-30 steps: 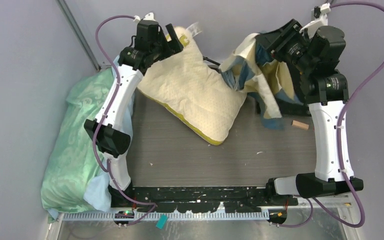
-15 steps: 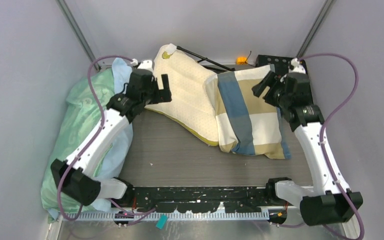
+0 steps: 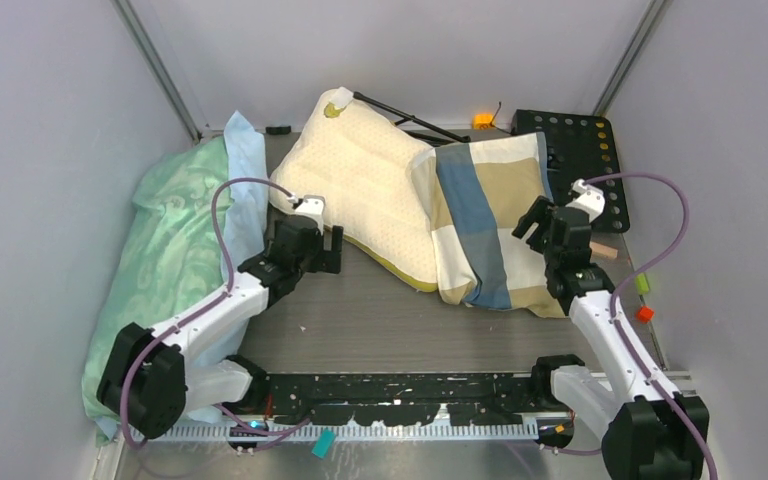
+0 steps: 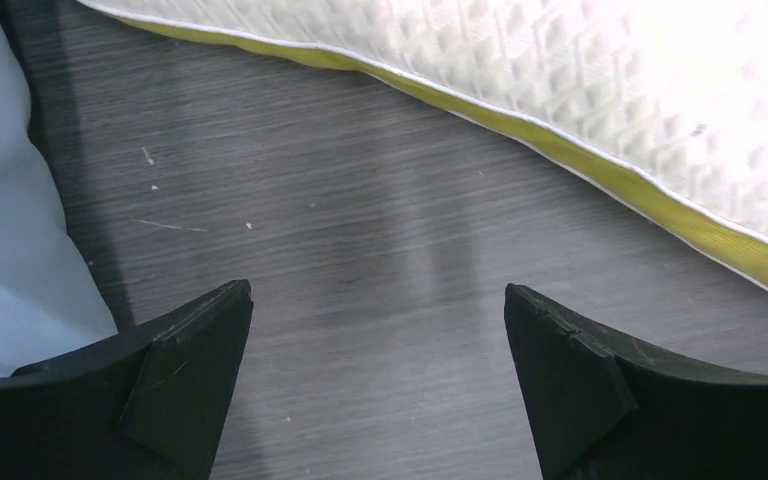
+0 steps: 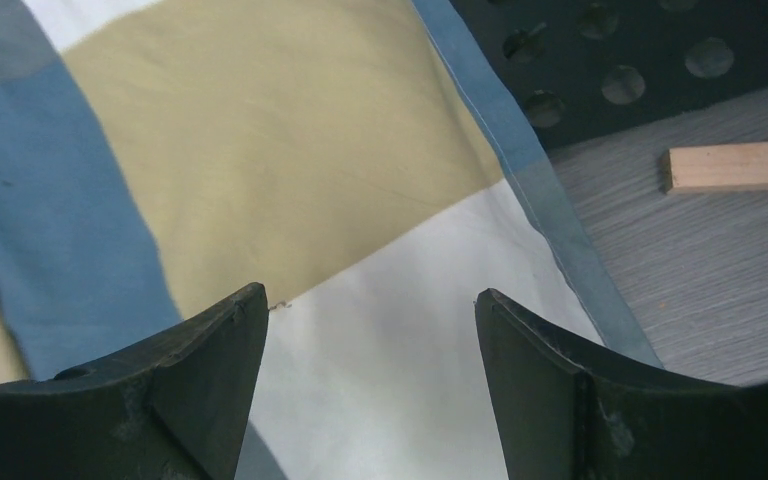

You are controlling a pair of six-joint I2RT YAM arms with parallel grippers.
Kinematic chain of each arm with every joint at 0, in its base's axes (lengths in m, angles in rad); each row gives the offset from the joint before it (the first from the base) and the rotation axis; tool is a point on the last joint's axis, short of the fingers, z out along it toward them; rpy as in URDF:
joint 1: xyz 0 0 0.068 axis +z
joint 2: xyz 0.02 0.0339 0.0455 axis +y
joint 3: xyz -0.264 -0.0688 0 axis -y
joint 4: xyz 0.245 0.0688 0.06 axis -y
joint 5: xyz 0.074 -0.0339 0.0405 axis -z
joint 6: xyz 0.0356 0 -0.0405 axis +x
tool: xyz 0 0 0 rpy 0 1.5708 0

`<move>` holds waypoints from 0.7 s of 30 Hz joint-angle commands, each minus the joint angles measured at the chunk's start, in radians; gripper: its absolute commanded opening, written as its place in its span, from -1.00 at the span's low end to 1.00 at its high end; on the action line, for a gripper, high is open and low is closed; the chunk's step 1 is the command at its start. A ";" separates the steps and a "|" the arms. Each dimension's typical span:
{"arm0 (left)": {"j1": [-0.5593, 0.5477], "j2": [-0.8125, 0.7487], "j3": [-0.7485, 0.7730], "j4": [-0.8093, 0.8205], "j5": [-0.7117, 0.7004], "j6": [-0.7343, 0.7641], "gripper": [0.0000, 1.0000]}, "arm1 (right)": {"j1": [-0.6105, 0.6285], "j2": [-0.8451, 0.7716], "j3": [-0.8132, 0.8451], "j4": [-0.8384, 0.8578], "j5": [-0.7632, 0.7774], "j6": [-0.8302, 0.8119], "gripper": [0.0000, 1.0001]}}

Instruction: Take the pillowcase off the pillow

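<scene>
The cream-yellow pillow [image 3: 360, 185] lies bare at the back middle of the table, with its yellow-green edge [image 4: 600, 165] facing the near side. The pillowcase [image 3: 490, 225], in blue, tan and white blocks, lies flat to its right, its left edge against the pillow. My left gripper [image 3: 328, 250] hovers open over bare table just in front of the pillow, touching nothing [image 4: 375, 300]. Over the pillowcase's right side [image 5: 310, 150] my right gripper [image 3: 535, 222] also stands open, with nothing between its fingers [image 5: 370, 300].
A mint-green pillow [image 3: 165, 260] with light blue cloth [image 3: 245, 170] fills the left side. A black perforated plate [image 3: 580, 140] sits at the back right, with a wooden block [image 5: 735, 165] beside the pillowcase. Small green [image 3: 642, 284] and red [image 3: 644, 314] pieces lie at the right edge.
A second ago both grippers held the pillow and the pillowcase up at the back. Both things now lie on the table, and both grippers have opened and drawn back towards the near side.
</scene>
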 commanded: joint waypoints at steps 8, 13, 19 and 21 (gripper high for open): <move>0.213 0.066 -0.096 0.374 -0.081 0.060 0.99 | 0.000 0.102 -0.233 0.568 0.063 -0.228 0.63; 0.233 0.079 -0.133 0.514 -0.170 0.181 0.98 | -0.001 0.325 -0.285 0.845 0.124 -0.241 0.63; 0.283 0.145 -0.241 0.802 -0.133 0.336 0.92 | -0.001 0.568 -0.333 1.162 0.129 -0.308 0.53; 0.298 0.199 -0.306 0.969 -0.115 0.371 0.93 | -0.010 0.650 -0.334 1.232 0.164 -0.293 0.56</move>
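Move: The loosened pillowcase has its middle roughly 6 cm ahead of the right hand, 9 cm to its left and 14 cm below; a wooden block lies level with that hand, about 17 cm to its right. From the left hand, the light blue cloth is some 17 cm left, level with it and 6 cm lower, and the bare cream pillow is about 14 cm ahead, 10 cm right and 6 cm lower. Right hand sinks about 12 cm, open, onto the pillowcase while the open left swings 10 cm left towards the light blue cloth. ##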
